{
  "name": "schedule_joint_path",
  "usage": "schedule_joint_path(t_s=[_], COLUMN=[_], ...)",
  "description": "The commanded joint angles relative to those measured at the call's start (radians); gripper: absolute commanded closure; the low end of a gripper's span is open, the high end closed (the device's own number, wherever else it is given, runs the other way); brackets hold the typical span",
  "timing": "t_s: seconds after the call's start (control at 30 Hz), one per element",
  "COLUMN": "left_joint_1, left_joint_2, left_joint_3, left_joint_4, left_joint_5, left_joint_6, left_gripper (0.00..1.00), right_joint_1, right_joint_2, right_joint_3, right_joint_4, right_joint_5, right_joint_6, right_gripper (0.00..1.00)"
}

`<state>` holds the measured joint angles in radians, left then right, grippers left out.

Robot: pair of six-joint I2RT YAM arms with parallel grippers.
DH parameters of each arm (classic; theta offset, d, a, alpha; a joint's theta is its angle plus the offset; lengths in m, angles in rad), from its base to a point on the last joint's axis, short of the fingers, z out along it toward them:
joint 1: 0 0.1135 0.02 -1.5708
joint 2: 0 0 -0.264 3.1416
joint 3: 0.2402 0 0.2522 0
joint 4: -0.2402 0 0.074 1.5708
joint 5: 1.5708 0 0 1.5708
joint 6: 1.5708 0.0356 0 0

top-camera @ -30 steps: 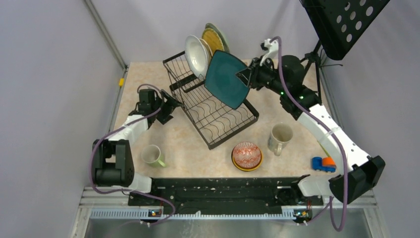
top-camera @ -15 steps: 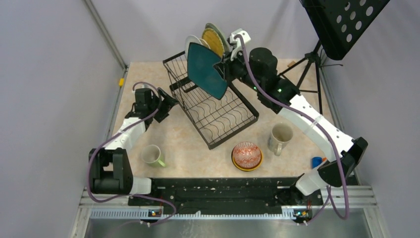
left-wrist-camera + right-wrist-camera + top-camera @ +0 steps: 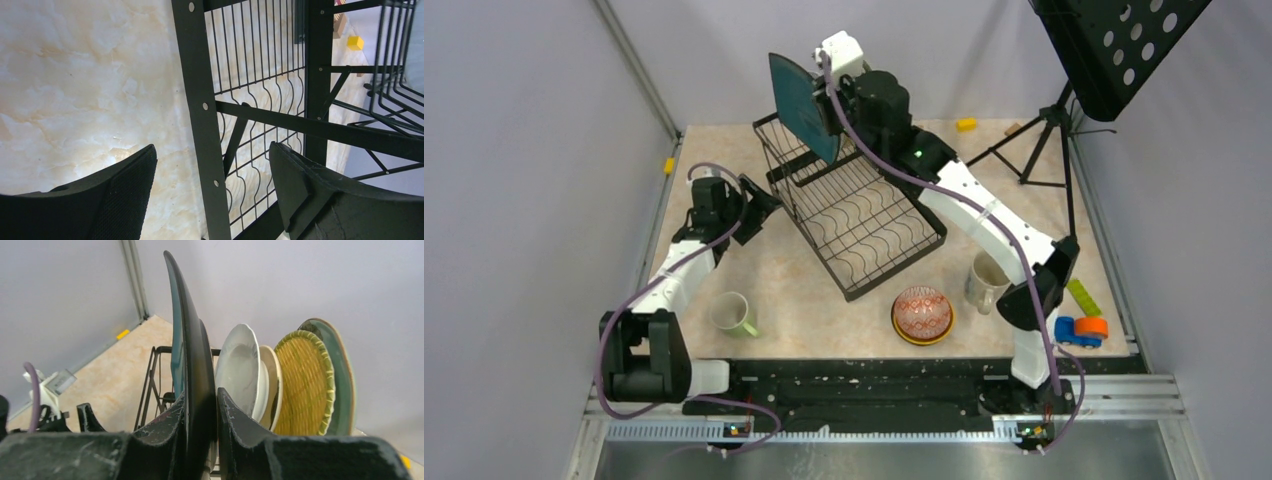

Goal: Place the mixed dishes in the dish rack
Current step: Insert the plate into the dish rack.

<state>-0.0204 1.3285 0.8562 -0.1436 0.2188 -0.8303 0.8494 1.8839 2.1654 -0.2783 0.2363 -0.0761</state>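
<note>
My right gripper (image 3: 201,400) is shut on the rim of a dark teal plate (image 3: 192,340), holding it upright over the back of the black wire dish rack (image 3: 854,215). Just right of it stand a white plate (image 3: 242,367), a cream plate (image 3: 272,385), a yellow woven one (image 3: 302,385) and a pale teal one (image 3: 345,385). My left gripper (image 3: 212,150) is open, its fingers just left of the rack. A light-green mug (image 3: 732,313), a cream mug (image 3: 986,280) and a red-patterned bowl (image 3: 922,312) sit on the table.
A black music stand (image 3: 1114,50) on a tripod (image 3: 1034,150) stands at the back right. A blue toy car (image 3: 1076,330) and a green block (image 3: 1084,297) lie at the right edge, and a yellow block (image 3: 966,124) behind the rack.
My right arm has swung the dark teal plate left and back, turning it from tilted over the rack's right side to upright beside the standing plates. The left gripper has risen and drawn slightly back from the rack.
</note>
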Motion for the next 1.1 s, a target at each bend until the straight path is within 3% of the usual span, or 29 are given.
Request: schedule_joint_path(t_s=[0.0,0.17,0.43,1.07], left_joint_1=[0.009,0.011,0.013,0.014], left_joint_2=[-0.046,-0.042,-0.038,-0.040], left_joint_3=[0.007,0.011,0.011,0.005], left_joint_4=[0.004,0.008,0.019,0.024], left_joint_5=[-0.004,0.014,0.024,0.039], left_joint_6=[0.027,0.025,0.020,0.019], left_gripper=[0.14,0.14,0.14,0.14], right_joint_1=[0.028,0.030,0.040,0.043], right_joint_2=[0.020,0.086,0.115,0.227], right_joint_3=[0.139,0.222,0.218,0.225], right_joint_4=[0.149,0.123,0.174,0.175], right_joint_5=[0.082,0.094,0.192,0.213], right_joint_6=[-0.047,-0.050,-0.061,-0.006], right_gripper=[1.00,1.00,1.00,1.00])
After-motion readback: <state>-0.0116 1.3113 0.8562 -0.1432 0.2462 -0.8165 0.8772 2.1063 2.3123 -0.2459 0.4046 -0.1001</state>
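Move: The teal plate, already gripped on edge, goes to the free slot at the left of the rack's upper tier, about 8 cm ahead, 6 cm left and 15 cm below the right hand. The white plate stands about 9 cm ahead, 2 cm left and 8 cm below the hand, with the yellow plate 12 cm ahead, 4 cm right and equally low. From the left hand that slot is roughly 10 cm ahead, 8 cm right and 12 cm above. The teal plate is lowered, still upright and still pinched by the right hand, towards the free slot beside the white plate: about 5 cm down, 4 cm forward and 3 cm left. The descent nearly pauses midway while the wrist turns the plate slightly clockwise, some 5 to 10 degrees in all, then it sinks on, forward and left. ##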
